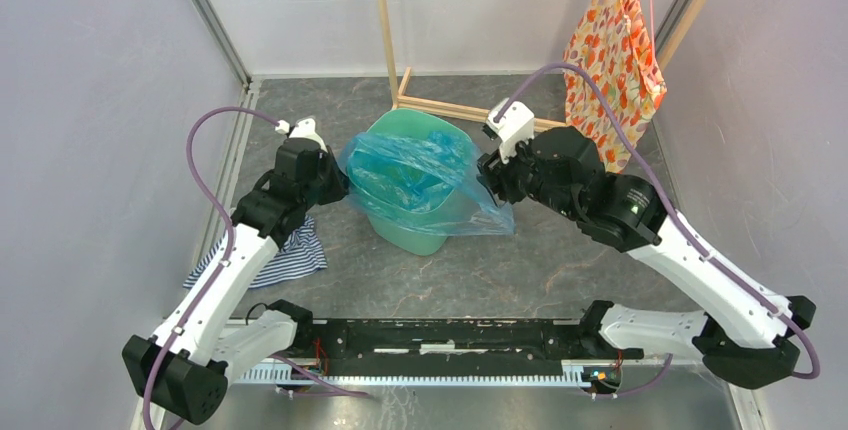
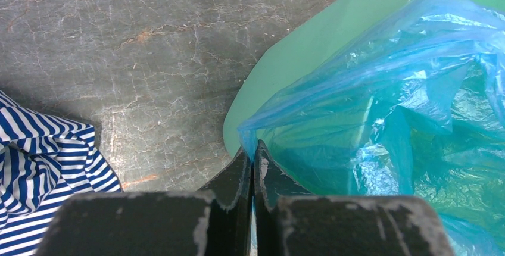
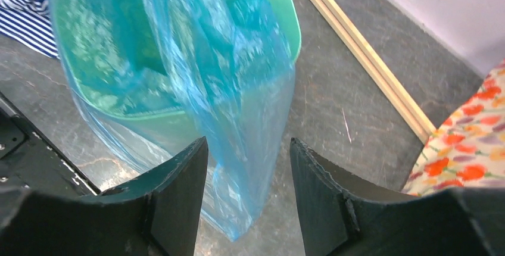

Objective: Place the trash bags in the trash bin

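The mint-green trash bin stands mid-table. A crinkly light-blue trash bag lies spread over its mouth, and one part sticks out past the bin's right wall, clear of the table. My left gripper is at the bin's left rim, shut on a pinched edge of the bag. My right gripper hovers at the bin's right side with jaws open. The flap shows between its fingers, but they do not clamp it.
A blue-and-white striped cloth lies on the table left of the bin, under my left arm. An orange floral fabric hangs on a wooden stand behind the bin at the right. Walls close both sides.
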Controlling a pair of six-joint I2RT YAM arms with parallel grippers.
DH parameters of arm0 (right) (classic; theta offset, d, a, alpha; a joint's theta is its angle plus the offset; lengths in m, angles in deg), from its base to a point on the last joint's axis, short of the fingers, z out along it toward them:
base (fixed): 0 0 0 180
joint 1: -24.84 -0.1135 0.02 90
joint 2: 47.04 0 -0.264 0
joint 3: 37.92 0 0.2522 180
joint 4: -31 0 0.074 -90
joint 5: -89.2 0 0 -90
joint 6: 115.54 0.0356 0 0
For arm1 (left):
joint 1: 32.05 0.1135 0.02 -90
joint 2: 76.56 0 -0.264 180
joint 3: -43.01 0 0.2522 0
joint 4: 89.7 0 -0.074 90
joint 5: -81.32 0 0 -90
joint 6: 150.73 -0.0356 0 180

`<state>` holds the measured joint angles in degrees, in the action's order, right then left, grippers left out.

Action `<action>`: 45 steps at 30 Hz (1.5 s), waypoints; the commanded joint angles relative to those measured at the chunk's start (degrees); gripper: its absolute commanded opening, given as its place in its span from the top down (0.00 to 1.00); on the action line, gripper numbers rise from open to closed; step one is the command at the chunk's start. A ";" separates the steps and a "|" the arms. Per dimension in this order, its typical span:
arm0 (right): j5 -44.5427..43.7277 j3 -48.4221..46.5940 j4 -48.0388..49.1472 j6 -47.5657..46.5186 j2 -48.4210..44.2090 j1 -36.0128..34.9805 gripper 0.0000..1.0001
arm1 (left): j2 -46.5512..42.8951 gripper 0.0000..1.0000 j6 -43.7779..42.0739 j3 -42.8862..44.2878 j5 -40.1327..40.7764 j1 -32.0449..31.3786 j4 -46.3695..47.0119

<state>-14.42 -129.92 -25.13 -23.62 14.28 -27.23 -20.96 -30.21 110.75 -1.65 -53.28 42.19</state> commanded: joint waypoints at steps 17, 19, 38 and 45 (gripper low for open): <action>-7.60 -23.68 -5.28 -11.20 24.50 -11.82 0.52 | 0.59 0.94 -0.02 3.02 1.06 0.30 1.38; -8.47 -23.85 -5.92 -11.40 25.40 -12.03 0.52 | 0.70 0.94 -0.03 3.07 1.10 0.23 1.38; -20.36 -27.65 -2.78 -14.98 31.39 -11.47 1.00 | 1.76 0.94 -0.37 3.50 1.56 0.26 1.95; -16.06 -31.57 2.15 -15.72 34.83 -3.00 1.00 | 3.19 0.95 -0.48 3.44 3.49 0.24 4.48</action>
<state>-32.04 -157.87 -28.67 -38.82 47.68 -35.34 -18.27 -30.23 111.58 -0.63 -53.28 42.71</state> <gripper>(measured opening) 0.006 0.058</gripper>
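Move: The blue trash bag's loose edge hangs about 9 cm to the right hand's left, 4 cm ahead and some 5 cm below it. Under that edge opens the green bin's mouth, its middle roughly 10 cm left, 8 cm ahead and 12 cm down from the right hand; the wooden bar on the floor is about 19 cm ahead, nearly level sideways and far below. For the left hand, the loose edge is some 13 cm to the right, about level fore-and-aft and 6 cm higher. The bag's loose edge is taken by the right hand, which sweeps about 11 cm left over the bin with its fingers half open, rising slightly, then sinks some 6 cm while rolling its left side down about 25 degrees. There the fingers shut, pinching the film, and carry it forward about 4 cm and a little up, while the left hand keeps its shut grip on the bag's left edge. ##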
